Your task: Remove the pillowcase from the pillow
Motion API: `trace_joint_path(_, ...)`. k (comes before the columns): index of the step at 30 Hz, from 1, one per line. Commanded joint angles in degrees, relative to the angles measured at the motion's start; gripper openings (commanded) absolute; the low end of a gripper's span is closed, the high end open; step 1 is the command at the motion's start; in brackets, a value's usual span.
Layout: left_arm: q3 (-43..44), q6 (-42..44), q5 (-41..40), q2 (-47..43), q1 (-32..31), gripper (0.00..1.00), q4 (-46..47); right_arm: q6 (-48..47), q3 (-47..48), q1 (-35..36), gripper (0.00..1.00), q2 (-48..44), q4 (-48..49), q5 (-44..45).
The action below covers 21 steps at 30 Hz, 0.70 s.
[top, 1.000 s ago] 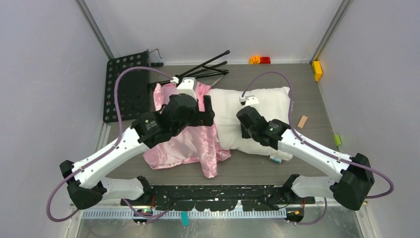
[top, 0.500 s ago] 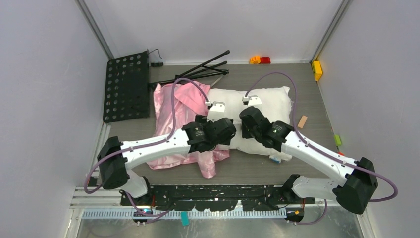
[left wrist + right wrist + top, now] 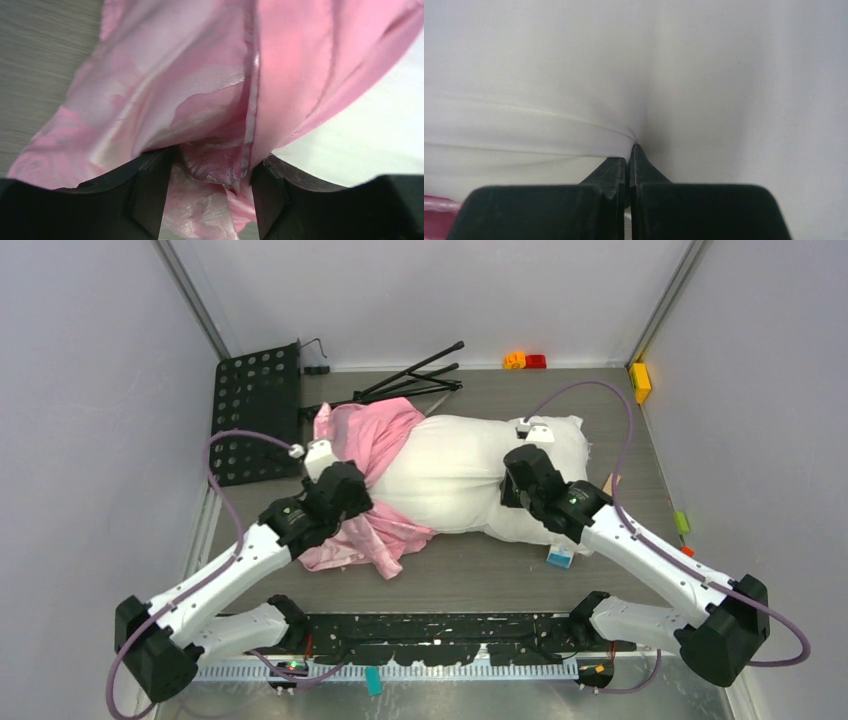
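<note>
The white pillow lies across the middle of the table, a small blue-and-white box at the near right. The pink satin pillowcase covers only its left end and trails in a heap toward the near edge. My left gripper sits at that heap. In the left wrist view its jaws stand part-way apart, closing on a crumpled bunch of the pillowcase. My right gripper presses on the pillow's right half. In the right wrist view it is shut on a fold of the pillow.
A black perforated board lies at the far left, with a folded black stand behind the pillowcase. Small orange and red blocks and a yellow block sit along the back and right edges. Grey walls close in both sides.
My left arm swung from the pillow's middle to the pillowcase heap on the left and its jaws are closing on fabric. More white pillow shows. The right gripper shifted slightly right, still pinching.
</note>
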Motion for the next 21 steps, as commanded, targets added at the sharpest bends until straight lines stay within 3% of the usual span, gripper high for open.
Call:
trace_joint_path(1, -5.9, -1.7, -4.6, -7.4, 9.6, 0.58, -6.2, 2.1, 0.4, -9.9, 0.00, -5.2, -4.5, 7.9)
trace_joint_path(5, -9.4, -0.1, 0.1, -12.5, 14.8, 0.52, -2.0, 0.9, 0.5, -12.0, 0.00, -9.0, -3.3, 3.8)
trace_joint_path(8, -10.3, 5.2, 7.8, -12.1, 15.0, 0.45, 4.8, -2.3, 2.6, -12.1, 0.04, -8.0, -3.8, -5.0)
trace_joint_path(9, -10.5, 6.6, 11.6, -11.4, 15.0, 0.44, 7.0, -3.2, 3.8, -12.1, 0.15, -6.9, -4.8, -8.3)
trace_joint_path(10, -10.4, 8.1, 16.7, -10.5, 15.0, 0.43, 8.8, -4.1, 5.6, -12.1, 0.42, -5.6, -6.3, -11.4)
trace_joint_path(11, -10.4, 8.9, 20.1, -9.6, 15.0, 0.41, 10.5, -5.0, 6.9, -12.0, 0.62, -4.7, -7.2, -14.6)
trace_joint_path(12, -10.4, 9.1, 23.0, -8.5, 15.0, 0.39, 11.8, -5.7, 8.0, -12.0, 0.73, -4.2, -7.9, -17.3)
trace_joint_path(14, -10.6, 8.9, 26.3, -6.6, 15.0, 0.37, 13.4, -6.7, 9.9, -10.9, 0.84, -3.9, -8.8, -20.2)
trace_joint_path(21, -11.4, 8.6, 31.6, -2.1, 15.0, 0.33, 16.0, -9.1, 23.1, 9.0, 0.88, 4.1, -19.4, 0.9)
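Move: The left hand has the gathered pillowcase fold between its partly open fingers, only a centimetre or so below the hand point; the pillow's middle lies about 23 cm to its right and 2 cm ahead, and the black perforated plate some 21 cm left and 14 cm ahead, low. The right hand is pinching the pillow, whose middle is roughly 7 cm left, 3 cm ahead and 6 cm lower; a small blue box sits about 10 cm right and 13 cm back. Still pinching the pillow cover, the right hand tugs it about 4 cm right and a little up, then lets go, opens wide and lifts clear by some 5 cm more while swinging back left. The left hand pulls the pillowcase about 5 cm left, then returns right and sinks a few centimetres, its fingers closing further on the gathered cloth. ##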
